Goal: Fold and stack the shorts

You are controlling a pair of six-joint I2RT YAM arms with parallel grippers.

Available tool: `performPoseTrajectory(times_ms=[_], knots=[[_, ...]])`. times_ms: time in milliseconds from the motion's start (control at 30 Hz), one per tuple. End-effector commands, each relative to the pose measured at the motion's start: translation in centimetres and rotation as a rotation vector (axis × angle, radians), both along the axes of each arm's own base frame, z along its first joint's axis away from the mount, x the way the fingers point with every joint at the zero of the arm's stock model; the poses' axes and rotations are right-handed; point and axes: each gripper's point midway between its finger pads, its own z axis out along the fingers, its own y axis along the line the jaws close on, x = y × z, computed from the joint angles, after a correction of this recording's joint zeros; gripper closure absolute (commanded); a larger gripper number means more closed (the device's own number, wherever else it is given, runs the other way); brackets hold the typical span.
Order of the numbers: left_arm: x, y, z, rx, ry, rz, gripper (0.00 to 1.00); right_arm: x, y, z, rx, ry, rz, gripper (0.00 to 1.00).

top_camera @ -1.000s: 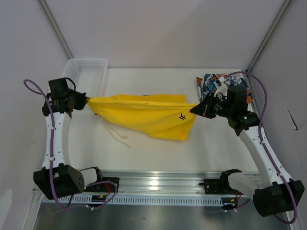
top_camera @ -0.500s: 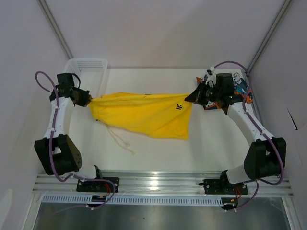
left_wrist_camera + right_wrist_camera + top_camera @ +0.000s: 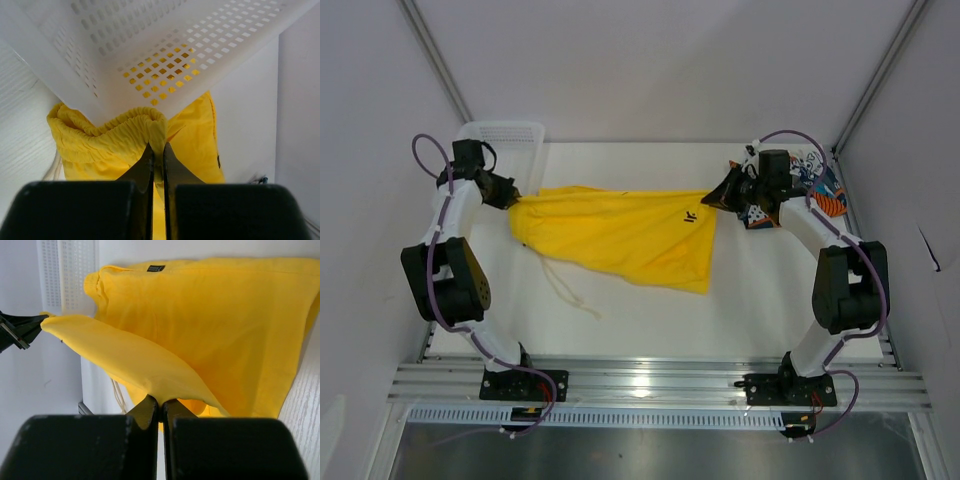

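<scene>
The yellow shorts [image 3: 620,232] hang stretched between both arms across the back of the table, their lower part resting on it. My left gripper [image 3: 512,200] is shut on the gathered waistband [image 3: 156,131] beside the basket. At the right end, my right gripper [image 3: 710,201] is shut on a fold of yellow cloth [image 3: 161,390]. A white drawstring [image 3: 565,285] trails toward the front. The printed shorts [image 3: 815,185] lie crumpled at the back right, partly hidden behind the right arm.
A white mesh basket [image 3: 500,135] stands at the back left corner, right above the left gripper [image 3: 156,150]. Grey walls close in on both sides. A metal rail [image 3: 640,380] runs along the near edge.
Both grippers have lowered the yellow shorts toward the table, and the cloth still hangs stretched between them. The arms have stretched further out from their bases.
</scene>
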Motion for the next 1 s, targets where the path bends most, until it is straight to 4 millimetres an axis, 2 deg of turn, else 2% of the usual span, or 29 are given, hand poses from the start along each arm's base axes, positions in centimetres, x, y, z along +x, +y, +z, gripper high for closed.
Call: performPoseTrajectory(times_ms=[0, 133, 200, 267, 300, 400, 533, 567, 600, 800, 867, 967], knots=[[2.0, 0.7, 3.3, 0.041, -0.094, 0.006, 1.00, 2.4, -1.1, 2.5, 0.010, -0.111, -0.062, 1.00], [1.4, 1.1, 4.9, 0.069, -0.140, 0.031, 1.00, 1.7, -1.7, 2.5, 0.001, -0.120, -0.082, 1.00], [2.1, 0.8, 5.9, 0.070, -0.187, 0.034, 1.00, 1.7, -2.2, 2.4, -0.003, -0.117, -0.095, 1.00], [2.6, 0.4, 6.0, 0.051, -0.194, 0.026, 1.00, 2.0, -2.4, 2.2, 0.002, -0.113, -0.101, 1.00], [3.0, -0.1, 6.8, 0.048, -0.206, 0.013, 1.00, 2.1, -2.6, 2.2, 0.007, -0.111, -0.108, 1.00], [3.6, -0.9, 6.9, 0.050, -0.190, -0.008, 1.00, 2.2, -3.2, 2.0, 0.006, -0.112, -0.131, 1.00], [3.0, -2.1, 6.5, 0.050, -0.173, -0.026, 1.00, 2.1, -4.2, 1.8, 0.003, -0.115, -0.166, 1.00], [2.9, -2.2, 7.2, 0.055, -0.197, -0.025, 1.00, 2.0, -4.3, 1.6, 0.004, -0.114, -0.168, 1.00], [2.9, -2.7, 6.6, 0.057, -0.207, -0.024, 1.00, 2.1, -4.5, 1.6, 0.006, -0.111, -0.176, 1.00], [4.6, -3.8, 6.7, 0.040, -0.204, -0.049, 1.00, 2.6, -5.1, 1.2, 0.009, -0.100, -0.187, 1.00], [4.2, -4.3, 5.9, 0.032, -0.157, -0.070, 1.00, 2.6, -5.1, 1.0, 0.006, -0.100, -0.189, 1.00], [4.0, -4.6, 5.9, 0.052, -0.168, -0.071, 1.00, 2.5, -5.5, 0.6, -0.001, -0.094, -0.203, 1.00]])
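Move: Both hands hold the near layer of the yellow shorts taut. The middle of the lying layer's far edge is about 5 cm ahead and 22 cm right of the left hand, 12 cm lower; from the right hand it is 5 cm ahead, 20 cm left and 14 cm lower. The white basket is roughly 9 cm ahead and 10 cm left of the left hand, and the folded patterned shorts are 6 cm ahead and 22 cm right of the right hand. Both closed grippers keep their pinch on the raised edge of the yellow shorts and shift it rightward together, about 5 cm. The left hand also rises some 4 cm and eases forward, coming away from the basket, its fingers tipping slightly outward; the right stays nearly level, edges a little forward and swings about 10 degrees clockwise towards the patterned shorts. ##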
